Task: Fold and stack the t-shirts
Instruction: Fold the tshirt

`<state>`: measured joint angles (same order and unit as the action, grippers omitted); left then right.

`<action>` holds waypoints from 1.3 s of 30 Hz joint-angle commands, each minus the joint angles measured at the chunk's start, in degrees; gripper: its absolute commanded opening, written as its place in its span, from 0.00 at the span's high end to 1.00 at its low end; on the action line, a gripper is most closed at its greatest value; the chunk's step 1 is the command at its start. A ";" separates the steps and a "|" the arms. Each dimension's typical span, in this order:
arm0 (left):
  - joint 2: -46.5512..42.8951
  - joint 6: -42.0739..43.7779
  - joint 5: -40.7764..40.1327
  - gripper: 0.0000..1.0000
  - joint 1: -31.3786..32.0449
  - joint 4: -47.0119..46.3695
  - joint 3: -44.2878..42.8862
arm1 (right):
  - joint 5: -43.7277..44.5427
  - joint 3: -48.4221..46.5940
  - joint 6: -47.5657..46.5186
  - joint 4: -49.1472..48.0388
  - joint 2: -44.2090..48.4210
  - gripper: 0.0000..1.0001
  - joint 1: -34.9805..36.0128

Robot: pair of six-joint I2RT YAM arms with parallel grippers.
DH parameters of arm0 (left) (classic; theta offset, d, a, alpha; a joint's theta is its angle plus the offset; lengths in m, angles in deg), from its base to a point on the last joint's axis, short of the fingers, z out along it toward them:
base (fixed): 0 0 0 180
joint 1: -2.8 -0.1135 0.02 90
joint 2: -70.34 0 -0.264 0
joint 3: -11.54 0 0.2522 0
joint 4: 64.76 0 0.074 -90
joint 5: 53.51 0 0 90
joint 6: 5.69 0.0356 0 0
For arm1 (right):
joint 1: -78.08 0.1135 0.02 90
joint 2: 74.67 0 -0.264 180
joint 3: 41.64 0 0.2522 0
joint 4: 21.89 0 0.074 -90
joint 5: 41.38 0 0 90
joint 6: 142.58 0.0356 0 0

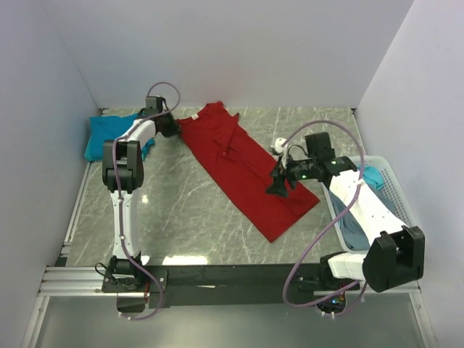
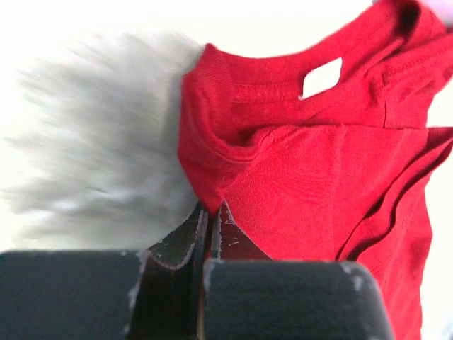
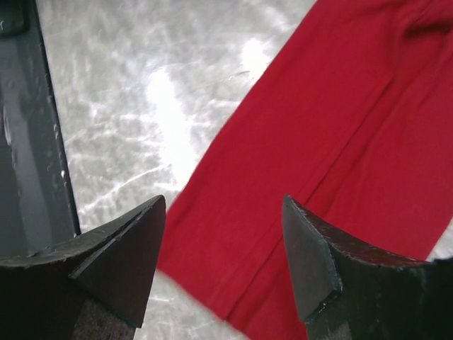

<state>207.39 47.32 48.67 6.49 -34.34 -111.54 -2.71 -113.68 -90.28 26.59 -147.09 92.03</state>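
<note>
The bright red t-shirt (image 1: 246, 170) lies folded into a long strip, running diagonally from the back middle of the table toward the front right. My left gripper (image 1: 172, 127) is at its collar end, shut on a pinch of red cloth (image 2: 211, 191) beside the neckline and the white label (image 2: 322, 76). My right gripper (image 1: 280, 185) hovers open over the strip's lower right part. Its fingers (image 3: 145, 227) straddle the red t-shirt (image 3: 318, 127) near its edge without touching it. A teal t-shirt (image 1: 109, 138) lies at the back left.
A white lattice basket (image 1: 395, 190) stands at the right edge, holding teal cloth (image 1: 372, 175) and grey-blue cloth (image 1: 353, 233). Walls close in the left, back and right.
</note>
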 commanded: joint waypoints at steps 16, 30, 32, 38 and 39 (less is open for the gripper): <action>-31.61 15.37 -1.72 0.40 -6.50 -3.56 13.37 | 40.74 3.79 4.81 -8.61 -11.59 0.26 35.07; -86.23 14.66 -2.78 0.15 -6.67 -6.84 61.93 | 62.05 7.65 12.64 -9.58 -20.73 0.36 45.90; -91.42 16.24 -3.92 0.15 -6.67 -5.34 64.92 | 62.67 8.27 12.82 -9.23 -21.27 0.39 46.07; -100.31 17.22 -3.75 0.15 -6.50 -3.92 71.87 | 62.23 9.59 13.35 -6.69 -22.76 0.52 46.34; -100.75 17.22 -3.14 0.15 -6.58 -3.83 72.05 | 61.79 9.76 13.43 -6.33 -23.20 0.61 46.25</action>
<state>109.04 62.88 45.15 -0.07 -36.89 -40.20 58.47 -106.34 -77.99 17.61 -167.66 138.22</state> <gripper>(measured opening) 0.852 0.445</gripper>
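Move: The left hand has the red t-shirt's left collar corner pinched just above the table; the spot it goes to lies some 5 cm left, about 3 cm lower. The collar tag is about 5 cm ahead and 7 cm right, the blue stack some 22 cm left and 3 cm back. For the empty right hand, the shirt's near hem corner lies roughly 10 cm back, straight below by 18 cm; the right hem corner is 5 cm ahead, 17 cm right, equally low. The left fingers, still pinching the collar corner, drag it leftward and let go as they open, then the hand rises and draws back some 30 cm towards its base, tilting up. The right hand sinks about 17 cm, also going back and left with a small return rightward, its fingers tipping steeply down by nearly 50 degrees and partly closing around the shirt's left edge near the hem. ##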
